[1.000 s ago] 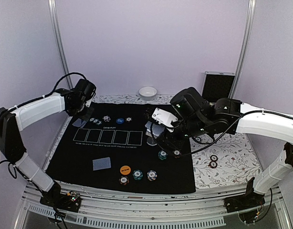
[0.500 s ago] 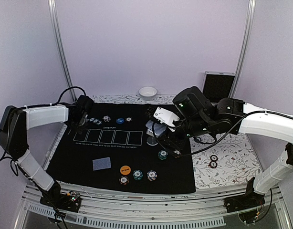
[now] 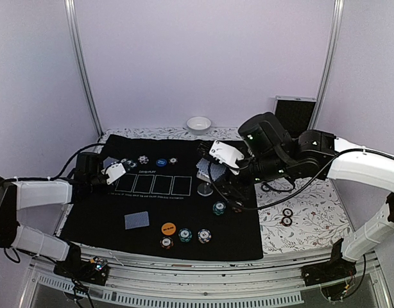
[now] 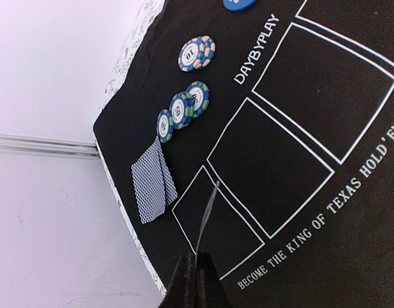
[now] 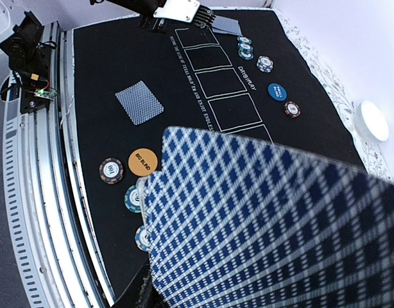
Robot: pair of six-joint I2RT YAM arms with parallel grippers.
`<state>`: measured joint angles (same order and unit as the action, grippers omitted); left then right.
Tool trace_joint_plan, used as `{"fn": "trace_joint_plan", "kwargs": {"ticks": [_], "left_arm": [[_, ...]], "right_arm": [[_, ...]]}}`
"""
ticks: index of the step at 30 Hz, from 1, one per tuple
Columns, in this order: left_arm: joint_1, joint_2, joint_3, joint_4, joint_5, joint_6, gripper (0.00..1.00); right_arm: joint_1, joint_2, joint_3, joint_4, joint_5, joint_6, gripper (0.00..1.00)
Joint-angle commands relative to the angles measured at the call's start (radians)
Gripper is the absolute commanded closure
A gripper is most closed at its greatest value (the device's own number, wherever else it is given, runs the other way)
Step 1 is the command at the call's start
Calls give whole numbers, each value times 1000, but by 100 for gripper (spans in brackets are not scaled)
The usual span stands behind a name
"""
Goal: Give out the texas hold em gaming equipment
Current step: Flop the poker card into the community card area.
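My left gripper [image 3: 111, 173] hangs low over the black mat's [image 3: 113, 212] left side. In the left wrist view it [image 4: 197, 262] is shut on one playing card [image 4: 208, 215], seen edge-on above the leftmost printed box. Two blue-backed cards [image 4: 152, 187] lie at the far left corner beside green and blue chips [image 4: 181, 110]. Over the mat's right part my right gripper [image 3: 214, 174] grips the fanned deck [image 5: 280, 224], which hides its fingers. Face-down cards [image 3: 137, 220], an orange disc [image 3: 169, 228] and three chips [image 3: 185, 235] lie near the front.
A blue disc [image 3: 161, 163] and chips [image 3: 143, 160] sit along the mat's far edge. A round grey thing sits under the deck, with a chip [image 3: 218, 208] beside it. Two chips [image 3: 287, 217] lie on the floral cloth. There is a white bowl [image 3: 199, 124] and a black case [image 3: 293, 115] at the back.
My left arm has swung down low, and its gripper has come nearer from the far left corner with the card. The right arm with the deck has barely moved.
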<state>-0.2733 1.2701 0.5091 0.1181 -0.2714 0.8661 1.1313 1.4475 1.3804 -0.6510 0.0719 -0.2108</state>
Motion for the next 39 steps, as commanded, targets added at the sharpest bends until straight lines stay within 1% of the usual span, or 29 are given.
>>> {"fn": "trace_joint_plan", "kwargs": {"ticks": [1, 5, 7, 9, 15, 21, 25, 31, 35, 39], "left_arm": [[133, -4, -16, 175, 262, 189, 100], [220, -61, -55, 153, 436, 397, 100], [278, -59, -39, 98, 518, 424, 100], [310, -31, -35, 69, 570, 443, 100], [350, 97, -32, 139, 534, 487, 100], [369, 151, -11, 224, 531, 482, 100], [382, 180, 19, 209, 588, 477, 100], [387, 225, 53, 246, 573, 507, 100], [392, 266, 97, 211, 567, 538, 100], [406, 287, 124, 93, 595, 550, 100]], "right_arm": [[-5, -48, -1, 23, -28, -24, 96], [-5, -70, -14, 22, -30, -17, 96], [-4, -76, -21, 23, -31, -13, 96], [-4, -80, -27, 28, -32, -10, 96], [-4, -87, -21, 21, -31, -7, 96], [-4, -97, -32, 20, -22, -3, 96], [-4, -100, -34, 16, -15, 2, 96], [-5, -105, -33, 6, -7, 7, 96], [-5, -101, -32, 0, -4, 8, 96], [-5, -106, -30, -3, -3, 17, 96]]}}
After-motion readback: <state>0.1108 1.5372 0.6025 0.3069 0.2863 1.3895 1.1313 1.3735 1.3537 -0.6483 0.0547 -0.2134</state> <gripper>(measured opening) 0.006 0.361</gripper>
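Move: The left hand holds a card; the leftmost box of the community card area lies about 4 cm ahead, 3 cm to its left and some 6 cm below. The second box is level with the first, 7 cm to its right; the small pair of cards lies about 8 cm farther out than the first box and 3 cm left of it, the blue chips 8 cm beyond and 5 cm right of it. From the deck-holding right hand, the first box lies roughly 17 cm ahead, 47 cm left and 22 cm below. With its fingers still shut on the single card, the left hand swings left over the leftmost community box, turning clockwise some 20 degrees and rising slightly, then dips to about 3 cm below its starting height. From there it slides forward about 4 cm over that box at nearly steady height, keeping the card pinched and not letting go, while the right hand keeps the deck and lifts some 2 cm. ##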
